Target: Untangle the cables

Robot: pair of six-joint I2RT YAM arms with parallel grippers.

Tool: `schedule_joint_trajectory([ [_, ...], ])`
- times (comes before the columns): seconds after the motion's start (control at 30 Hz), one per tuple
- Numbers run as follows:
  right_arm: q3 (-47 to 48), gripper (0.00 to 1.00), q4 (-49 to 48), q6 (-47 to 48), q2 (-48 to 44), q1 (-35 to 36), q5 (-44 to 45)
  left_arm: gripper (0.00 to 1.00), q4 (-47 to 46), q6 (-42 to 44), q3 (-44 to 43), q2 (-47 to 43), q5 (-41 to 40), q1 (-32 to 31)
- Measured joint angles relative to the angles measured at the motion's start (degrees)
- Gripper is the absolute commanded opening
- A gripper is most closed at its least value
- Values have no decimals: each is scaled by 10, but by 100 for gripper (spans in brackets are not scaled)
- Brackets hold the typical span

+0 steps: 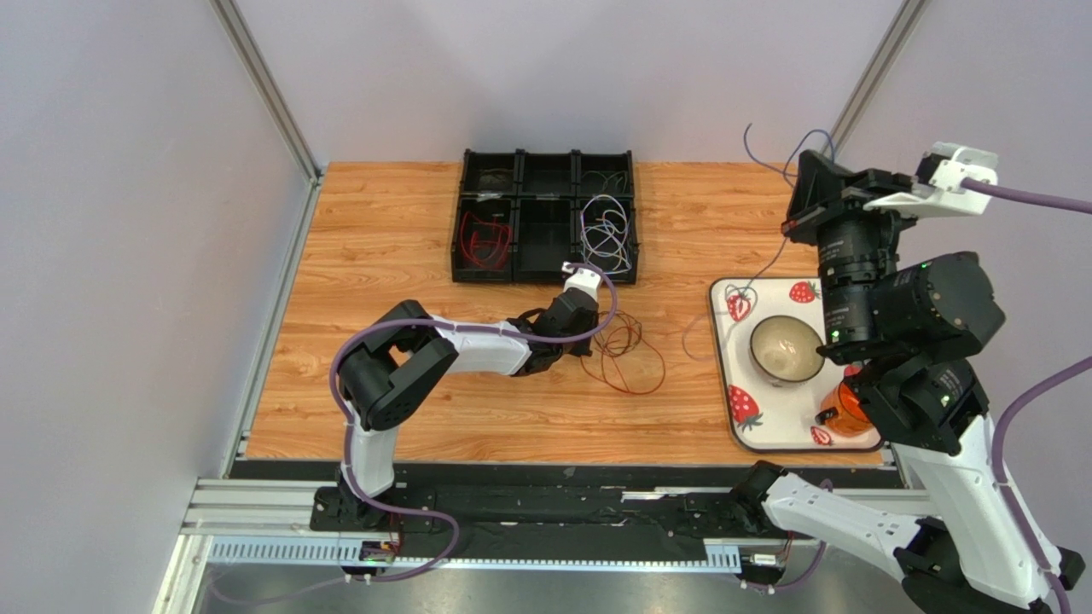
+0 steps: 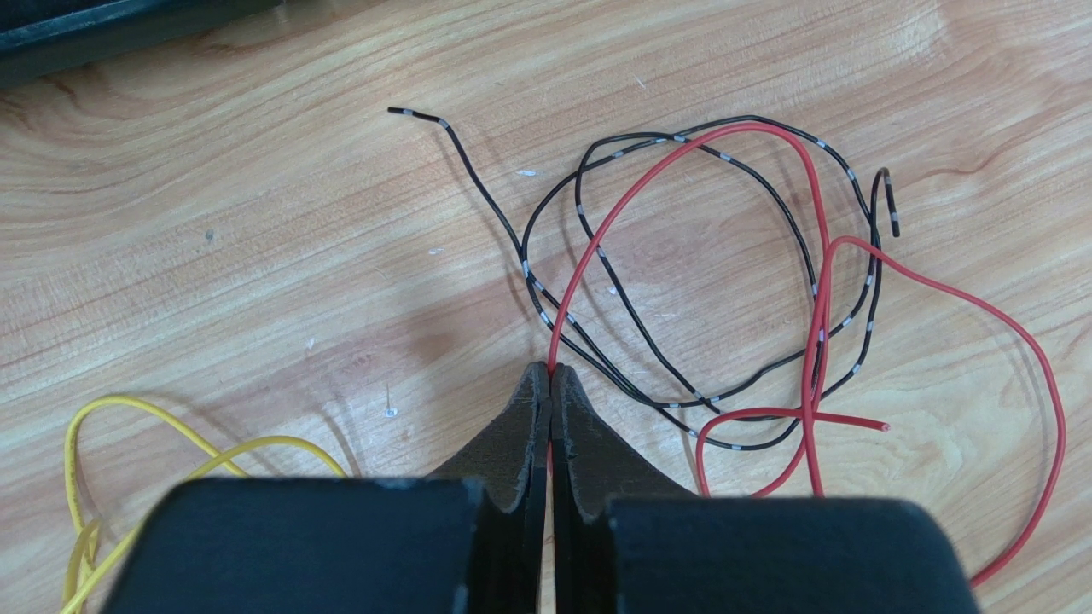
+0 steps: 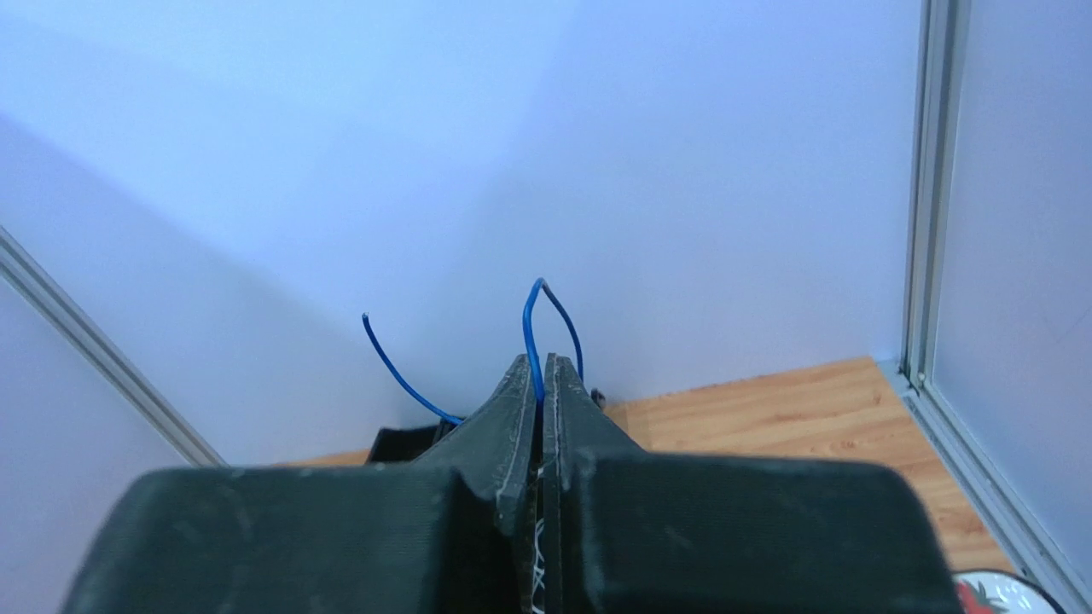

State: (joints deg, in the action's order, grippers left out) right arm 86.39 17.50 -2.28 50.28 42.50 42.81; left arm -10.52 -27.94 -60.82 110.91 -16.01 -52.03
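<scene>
A tangle of cables (image 1: 624,352) lies on the wooden table in front of the black tray. In the left wrist view a red cable (image 2: 820,256) loops over a black cable with white marks (image 2: 526,256), and a yellow cable (image 2: 128,409) lies at the lower left. My left gripper (image 2: 551,371) is low over the table, shut on the red cable. My right gripper (image 3: 544,365) is raised high at the right (image 1: 797,175), shut on a thin blue cable (image 3: 528,320) that hangs down toward the table (image 1: 769,262).
A black compartment tray (image 1: 518,211) at the back holds red wires (image 1: 485,237) and white wires (image 1: 609,230). At the right, a strawberry-patterned tray (image 1: 744,409) carries a bowl (image 1: 786,348) and an orange object (image 1: 846,403). Walls enclose the table on three sides.
</scene>
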Motion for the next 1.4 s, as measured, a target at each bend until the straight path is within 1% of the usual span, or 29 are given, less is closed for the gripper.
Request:
schedule_joint_trajectory([
  [0.07,19,0,-14,15,8,0,0,14,0,0,0,0,0,0],
  [0.1,22,0,-20,20,9,0,-1,23,0,0,0,0,0,0],
  [0.17,21,0,-31,30,11,0,-1,33,0,2,0,0,1,0],
  [0.2,19,0,-39,35,12,0,-1,45,-3,1,1,0,2,0],
  [0.23,15,0,-50,42,15,0,0,50,-11,2,5,-1,2,0],
  [0.3,9,0,-72,55,24,0,-1,59,-34,4,23,-9,4,0],
  [0.33,9,0,-83,62,31,0,-3,61,-41,7,33,-15,4,0],
  [0.37,9,0,-95,69,39,0,-5,66,-50,9,47,-24,4,0],
  [0.4,9,0,-107,77,48,0,-8,73,-56,12,59,-33,4,0],
  [0.47,11,0,-137,95,68,0,-16,77,-67,19,84,-50,4,0],
  [0.57,17,0,-182,120,100,0,-38,78,-77,26,118,-82,0,0],
  [0.67,32,0,-218,139,134,0,-60,79,-96,34,156,-132,-14,0],
  [0.8,77,0,-245,148,174,0,-100,78,-148,48,229,-224,-40,0],
  [0.9,140,0,-264,151,211,0,-137,77,-195,56,285,-287,-58,0],
  [0.97,172,0,-296,157,235,0,-170,76,-215,58,307,-307,-68,0],
  [1.1,182,0,-388,179,273,0,-245,75,-241,58,337,-327,-90,0],
  [1.23,203,0,-485,217,349,0,-302,75,-262,57,365,-348,-123,0],
  [1.3,218,0,-517,237,394,0,-320,74,-269,55,376,-361,-141,0],
  [1.4,259,0,-537,260,460,0,-336,74,-281,51,391,-380,-165,0],
])
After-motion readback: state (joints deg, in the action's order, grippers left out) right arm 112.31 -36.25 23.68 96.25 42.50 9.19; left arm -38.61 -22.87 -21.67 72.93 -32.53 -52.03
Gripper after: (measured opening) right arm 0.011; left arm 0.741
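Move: My right hand holds the blue cable high up; the bin's empty front middle compartment lies about 28 cm ahead, 27 cm left and 51 cm below it, with the white cable's compartment 10 cm to the right of that one. My left hand is shut on the red cable just above the table; the red loops centre some 6 cm right and 2 cm back, the black cable 5 cm right and 1 cm ahead, the yellow cable 9 cm left and 1 cm back. Keeping my pinch on the blue cable, I sweep my right hand about 20 cm left, with some 14 cm of rise and 12 cm forward, towards the middle compartment, tipping its fingers up some 40 degrees. My left hand opens wide, lets go of the red cable and draws off left and up, a little back, away from the pile, its fingers tilting up. ##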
